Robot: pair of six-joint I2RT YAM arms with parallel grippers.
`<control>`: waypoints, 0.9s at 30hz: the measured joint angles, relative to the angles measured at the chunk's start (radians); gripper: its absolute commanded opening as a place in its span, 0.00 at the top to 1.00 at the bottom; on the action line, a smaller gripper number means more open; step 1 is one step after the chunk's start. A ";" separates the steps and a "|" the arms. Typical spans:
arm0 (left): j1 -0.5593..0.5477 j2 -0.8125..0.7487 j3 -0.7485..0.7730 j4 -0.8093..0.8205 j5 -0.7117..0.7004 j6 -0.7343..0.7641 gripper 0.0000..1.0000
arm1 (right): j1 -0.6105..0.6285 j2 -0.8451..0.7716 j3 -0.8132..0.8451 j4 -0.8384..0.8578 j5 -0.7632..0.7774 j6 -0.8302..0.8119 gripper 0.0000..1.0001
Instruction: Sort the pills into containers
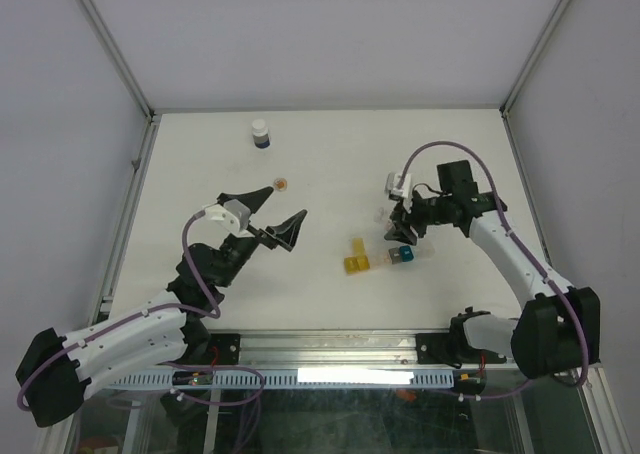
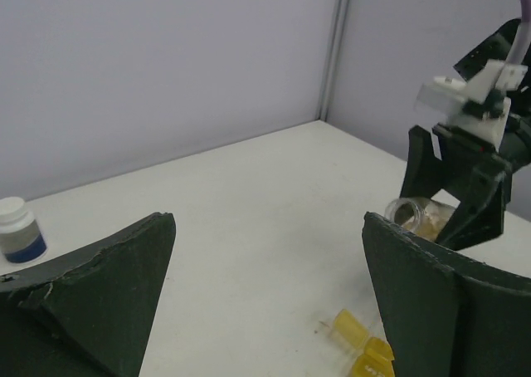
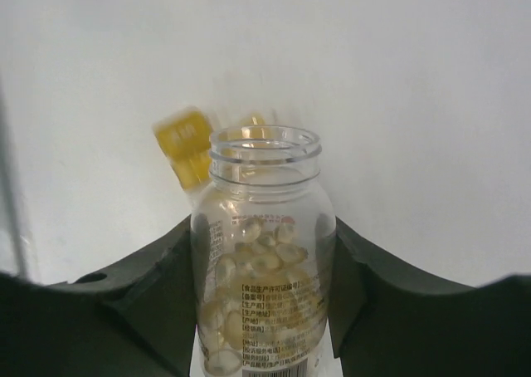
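Observation:
My right gripper [image 3: 264,227] is shut on a clear open-mouthed bottle [image 3: 264,186] full of pale yellow pills [image 3: 261,257]. In the top view that bottle [image 1: 384,215] hangs tilted just above the containers: a yellow box [image 1: 356,265] with its lid flipped up, a clear one [image 1: 380,261] and a teal one [image 1: 402,256], in a short row. Beyond the bottle's mouth in the right wrist view lies the yellow box [image 3: 186,147]. My left gripper [image 1: 275,216] is open and empty, left of the row. From its wrist camera I see the yellow box [image 2: 362,346] and the bottle [image 2: 409,212].
A small white bottle with a dark blue band [image 1: 260,134] stands at the back of the table, also visible as the white bottle [image 2: 18,230] in the left wrist view. A small round brownish thing [image 1: 281,184] lies behind the left gripper. Metal posts and white walls enclose the table.

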 measured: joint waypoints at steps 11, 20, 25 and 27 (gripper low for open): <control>0.000 -0.073 0.026 -0.074 0.185 -0.167 0.01 | -0.114 -0.174 0.051 0.540 -0.676 0.669 0.98; 0.000 -0.021 0.034 -0.114 0.237 -0.213 0.01 | -0.128 -0.311 0.030 0.321 -0.626 0.389 0.95; 0.000 0.030 0.036 -0.150 0.216 -0.200 0.01 | -0.048 -0.248 0.002 0.094 -0.447 0.116 0.95; 0.000 0.036 0.036 -0.163 0.185 -0.188 0.01 | 0.005 -0.212 -0.006 0.043 -0.377 0.061 0.95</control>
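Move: The yellow box, first in the pill organizer, lies about 7 cm left, 4 cm back and 13 cm below the right hand, which already holds the open pill bottle. Its folded-out yellow lid is some 4 cm beyond it. The clear box is about 5 cm to the yellow box's right and 1 cm farther out, the teal box about 11 cm right and 2 cm farther out. From the empty left hand, the yellow box is about 12 cm right, 4 cm back and 28 cm below. Swing the right gripper up about 20 cm, still gripping the bottle, and roll its mouth upward some 40 degrees; then bring it down about 11 cm, tipping halfway back, finishing left and back, nearer above the yellow box. Draw the open left gripper back and right with a slight rise, then dip about 5 cm, turning its fingers clockwise and down. ##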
